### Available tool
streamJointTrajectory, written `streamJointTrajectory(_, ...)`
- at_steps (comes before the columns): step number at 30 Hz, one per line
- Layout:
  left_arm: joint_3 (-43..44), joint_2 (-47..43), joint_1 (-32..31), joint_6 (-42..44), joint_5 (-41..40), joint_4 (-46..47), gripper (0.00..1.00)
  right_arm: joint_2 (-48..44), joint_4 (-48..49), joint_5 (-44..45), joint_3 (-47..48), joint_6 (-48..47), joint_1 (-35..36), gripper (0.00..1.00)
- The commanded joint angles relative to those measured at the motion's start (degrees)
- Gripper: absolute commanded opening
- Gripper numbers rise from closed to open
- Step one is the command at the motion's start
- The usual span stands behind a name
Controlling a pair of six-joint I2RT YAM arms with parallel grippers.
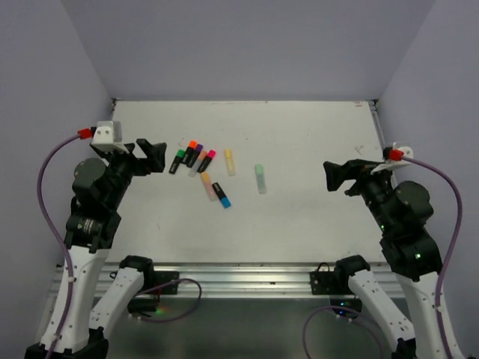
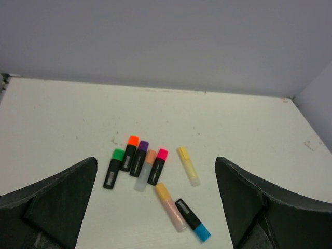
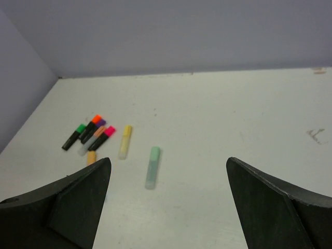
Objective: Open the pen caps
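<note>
Several short highlighter pens lie capped on the white table [image 1: 314, 134], left of centre. Four black ones lie side by side with green [image 2: 119, 154], orange [image 2: 133, 140], purple [image 2: 143, 145] and pink [image 2: 162, 154] caps, a pale peach-capped pen [image 2: 145, 170] among them. A yellow pen [image 2: 188, 166] lies to their right. A peach pen [image 2: 170, 206] and a blue-capped black pen [image 2: 193, 220] lie nearer. A mint pen [image 3: 152, 167] lies alone toward the centre. My left gripper [image 1: 153, 155] is open and empty, left of the cluster. My right gripper [image 1: 337, 176] is open and empty, right of the mint pen.
Pale purple walls [image 1: 247, 45] close the table at the back and on both sides. The arm bases stand on a metal rail [image 1: 239, 277] at the near edge, with cables hanging below.
</note>
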Motion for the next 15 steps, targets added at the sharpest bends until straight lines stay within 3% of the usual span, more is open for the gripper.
streamJointTrajectory(1,-1.2,6.5,-0.3,-2.8,7.3,-2.9,1.00,5.8,-3.9,-6.6,-1.4,4.8,0.2,0.99)
streamJointTrajectory(10,-6.6,23.0,-0.7,-8.7,17.9,4.7,1.00,17.7,1.4,-14.8,-7.5,8.7,0.4,0.99)
streamJointTrajectory(15,-7.7,30.3,-7.0,-11.9,10.1,6.7,1.00,23.6,5.2,-12.0,-9.3,9.2,3.3,0.99)
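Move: The blue-capped black pen lies about 8 cm ahead of the left hand, 14 cm to its right and some 36 cm below. The orange-capped pen lies against its left side, 12 cm ahead and 9 cm right of that hand; the yellow pen is 22 cm ahead, 17 cm right. From the right hand, the mint pen is roughly 19 cm ahead, 16 cm left and 38 cm below, the blue-capped pen 13 cm ahead and 31 cm left. Down and inward, both hands swoop together: the left sinks about 19 cm while going some 6 cm forward and as far right, towards the blue- and orange-capped pens; the right drops about 16 cm, with 6 cm forward and left, towards the mint pen. Each tips its fingers some 30 to 35 degrees downward and turns slightly inward, fingers staying wide open, nothing touched. ##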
